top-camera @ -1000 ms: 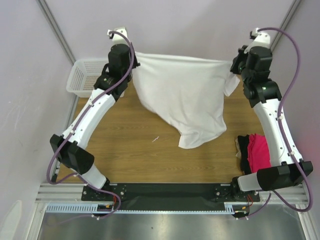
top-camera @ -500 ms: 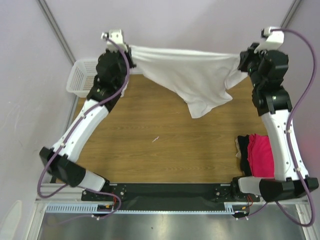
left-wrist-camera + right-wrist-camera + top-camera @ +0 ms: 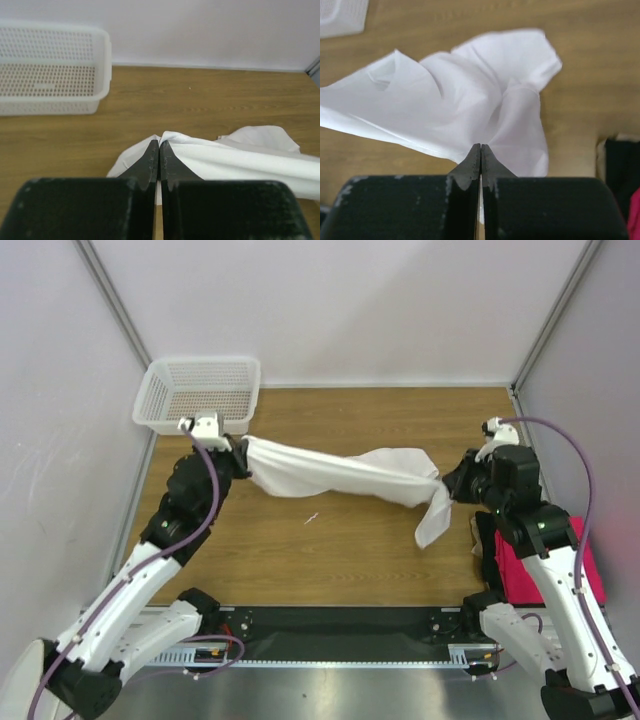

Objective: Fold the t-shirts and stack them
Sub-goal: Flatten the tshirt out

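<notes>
A white t-shirt (image 3: 335, 473) stretches in a bunched band across the middle of the table between both arms. My left gripper (image 3: 243, 449) is shut on its left end; the black jaws pinch the white t-shirt (image 3: 235, 157) in the left wrist view. My right gripper (image 3: 448, 483) is shut on the right end, where a flap of cloth hangs toward the near side; the white t-shirt (image 3: 470, 107) fans out ahead of its jaws. A magenta-pink t-shirt (image 3: 545, 565) and a black t-shirt (image 3: 487, 555) lie piled at the table's right edge.
A white mesh basket (image 3: 200, 392) stands at the far left corner, also seen as the basket (image 3: 50, 70) in the left wrist view. Bare wooden table (image 3: 330, 560) lies between the shirt and the arm bases. Walls close in on the left, back and right.
Both arms have pulled back from the far wall toward the near side and lowered. The white shirt, held up and spread before, now hangs drawn into a narrow band well above the table.
</notes>
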### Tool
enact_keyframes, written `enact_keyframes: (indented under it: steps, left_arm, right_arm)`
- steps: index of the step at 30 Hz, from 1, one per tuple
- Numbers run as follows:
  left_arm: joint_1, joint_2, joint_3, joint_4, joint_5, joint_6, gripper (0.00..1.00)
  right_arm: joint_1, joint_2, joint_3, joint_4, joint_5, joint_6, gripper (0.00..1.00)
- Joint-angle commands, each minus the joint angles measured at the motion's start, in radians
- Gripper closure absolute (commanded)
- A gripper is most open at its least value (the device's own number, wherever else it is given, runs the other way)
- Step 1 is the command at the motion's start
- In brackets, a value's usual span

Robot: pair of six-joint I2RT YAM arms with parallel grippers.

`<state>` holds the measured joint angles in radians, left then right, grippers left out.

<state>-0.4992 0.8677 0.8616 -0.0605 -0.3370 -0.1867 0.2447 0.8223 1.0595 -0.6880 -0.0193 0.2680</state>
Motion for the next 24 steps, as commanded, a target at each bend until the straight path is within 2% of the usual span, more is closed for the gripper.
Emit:
enact_keyframes:
  steps: [1, 2, 3, 4, 5, 6, 7, 9, 12, 15, 20, 24]
  left_arm:
    - [-0.021, -0.096, -0.059, -0.152, -0.076, -0.135, 0.98]
    - [-0.030, -0.123, -0.085, -0.180, -0.065, -0.148, 0.95]
    - [-0.039, -0.133, -0.090, -0.240, -0.085, -0.183, 0.75]
    - [-0.053, -0.140, -0.088, -0.264, -0.100, -0.198, 0.61]
    - [-0.088, -0.144, -0.070, -0.286, -0.120, -0.206, 0.46]
    - [-0.102, -0.145, -0.058, -0.298, -0.138, -0.215, 0.19]
    - [-0.111, -0.144, -0.041, -0.336, -0.180, -0.221, 0.09]
    - [-0.114, -0.134, 0.007, -0.398, -0.220, -0.247, 0.00]
    - [-0.114, -0.115, 0.054, -0.453, -0.319, -0.269, 0.00]
    - [-0.114, -0.090, 0.059, -0.440, -0.324, -0.270, 0.00]
    - [-0.114, 0.036, 0.033, -0.375, -0.162, -0.312, 0.02]
    - [-0.154, 0.143, 0.011, -0.243, -0.076, -0.313, 0.04]
  right_arm:
    - [0.022, -0.031, -0.030, -0.183, -0.050, 0.124, 0.98]
    - [0.036, -0.037, -0.042, -0.238, -0.060, 0.132, 0.93]
    - [0.042, -0.051, -0.046, -0.261, -0.082, 0.138, 0.79]
    - [0.048, -0.057, -0.047, -0.283, -0.088, 0.142, 0.44]
    - [0.053, -0.061, -0.046, -0.319, -0.091, 0.139, 0.31]
    - [0.057, -0.066, -0.032, -0.333, -0.082, 0.137, 0.20]
    - [0.059, -0.068, -0.021, -0.344, -0.076, 0.134, 0.01]
    - [0.061, -0.061, 0.000, -0.351, -0.047, 0.128, 0.00]
    - [0.059, -0.028, -0.012, -0.309, 0.014, 0.157, 0.00]
    - [0.059, 0.035, -0.047, -0.223, 0.085, 0.219, 0.00]
    - [0.059, 0.141, -0.159, 0.048, 0.105, 0.286, 0.01]
    - [0.057, 0.237, -0.191, 0.214, 0.165, 0.261, 0.06]
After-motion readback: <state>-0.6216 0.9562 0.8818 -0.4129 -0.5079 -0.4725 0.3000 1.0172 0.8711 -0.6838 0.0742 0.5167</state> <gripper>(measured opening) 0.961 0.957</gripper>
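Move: Both shut grippers hold the t-shirt's far edge in the air, some 30 cm above the table. The t-shirt's middle hangs about 24 cm right of the left hand, 3 cm ahead and 18 cm below. From the right hand it lies around 20 cm left, 9 cm ahead and 14 cm below. The white basket stands roughly 28 cm ahead and 15 cm left of the left hand. The red cloth lies about 25 cm right of the right hand, 9 cm back. Both grippers let go of the t-shirt, springing wide open as they pull back and down, about 5 cm each way on the left, slightly more on the right. Then they ease forward again while still sinking over the cloth, the right hand regaining all its reach and ending some 12 cm lower, the left about 9 cm lower. Both tip down roughly 20 degrees. ##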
